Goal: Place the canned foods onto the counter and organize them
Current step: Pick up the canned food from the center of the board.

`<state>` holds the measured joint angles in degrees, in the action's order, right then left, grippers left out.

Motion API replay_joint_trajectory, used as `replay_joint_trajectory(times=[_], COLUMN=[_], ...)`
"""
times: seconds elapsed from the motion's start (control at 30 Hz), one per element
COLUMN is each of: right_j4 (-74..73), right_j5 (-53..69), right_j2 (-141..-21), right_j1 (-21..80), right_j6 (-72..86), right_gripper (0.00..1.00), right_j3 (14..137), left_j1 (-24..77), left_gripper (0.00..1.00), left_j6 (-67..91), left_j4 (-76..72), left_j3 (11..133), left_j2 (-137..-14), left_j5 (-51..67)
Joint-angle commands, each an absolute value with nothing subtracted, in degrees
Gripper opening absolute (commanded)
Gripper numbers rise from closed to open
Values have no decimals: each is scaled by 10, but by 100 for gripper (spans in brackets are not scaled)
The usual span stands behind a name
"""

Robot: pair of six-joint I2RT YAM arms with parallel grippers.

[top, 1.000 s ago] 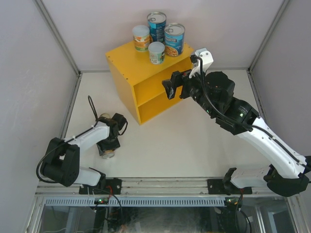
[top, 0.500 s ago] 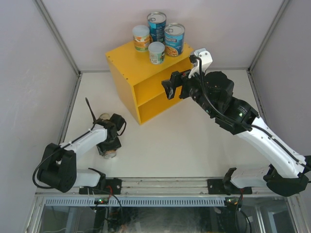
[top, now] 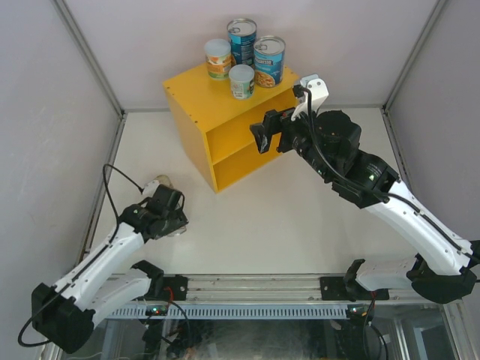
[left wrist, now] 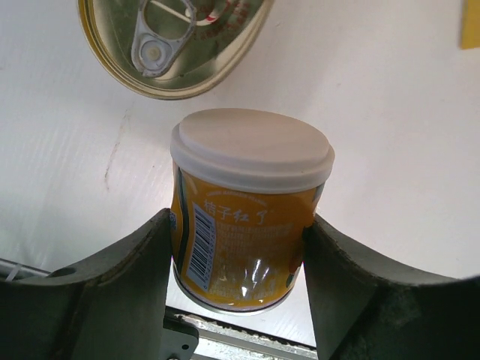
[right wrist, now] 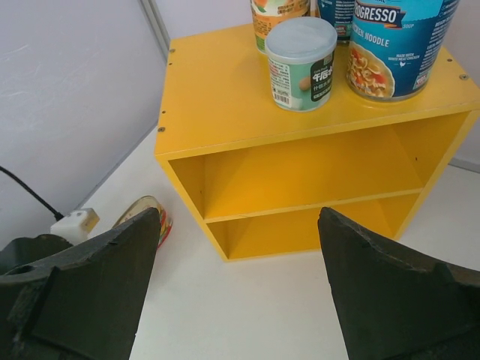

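My left gripper (left wrist: 236, 225) is shut on a small orange-labelled can (left wrist: 247, 217) with a pale lid, its fingers (left wrist: 112, 292) pressed against the can's two sides. From above, the left gripper (top: 169, 212) sits at the table's near left and hides most of that can. A flat oval tin (left wrist: 172, 45) lies just beyond it, and it shows from above too (top: 159, 182). The yellow counter (top: 196, 112) carries four cans on top: two tall blue ones (top: 241, 39) and two small pale-lidded ones (top: 241, 81). My right gripper (right wrist: 238, 217) hangs open and empty before the counter (right wrist: 225, 97).
The counter's two shelf openings (right wrist: 315, 172) face the right gripper. White walls close in the table on three sides. A black cable (top: 112, 184) loops from the left arm, and a metal rail (top: 247, 285) runs along the near edge.
The left arm's rear links swung down to the lower left, and its gripper, shut on the small can, shifted slightly toward the oval tin. The right arm has not moved.
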<state>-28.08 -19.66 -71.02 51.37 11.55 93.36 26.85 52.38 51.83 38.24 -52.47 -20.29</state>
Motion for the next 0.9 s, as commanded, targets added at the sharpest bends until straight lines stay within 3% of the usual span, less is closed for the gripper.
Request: replay_joint_trajectory(times=[0.0,0.37,0.87], right_j4=[-275,-287,-308], right_j5=[-216,-240,-263], right_j2=[-691,-686,-688], right_j1=[520,532,536], right_j6=[122,118,122], right_gripper=[84,84,84], right_j3=[942,954,959], left_j1=[302,432,485], left_gripper=[0,0,0], left_j6=[544,568,462], left_j4=[516,547,459], left_j3=[386,496,655], left_j2=[-467,-428,-441], left_j5=[-244,-398,-545])
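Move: The orange can is already in the left gripper. From that hand, the top of the yellow shelf is about 37 cm ahead, 14 cm to the right and 20 cm higher. The small green can standing on it is some 33 cm ahead, 17 cm right and 25 cm up. The oval can lies about 13 cm ahead, 6 cm left and 8 cm below. From the right gripper, the shelf top is about 29 cm ahead, 12 cm left and 16 cm below. Raise the left gripper steeply, some 18 cm, keeping its pinch on the orange can's sides; ease slightly right first, then let the rise carry a few centimetres forward towards the top of the yellow shelf. On the way tip the fingers up by about 35 degrees, from steeply down to mostly forward. ##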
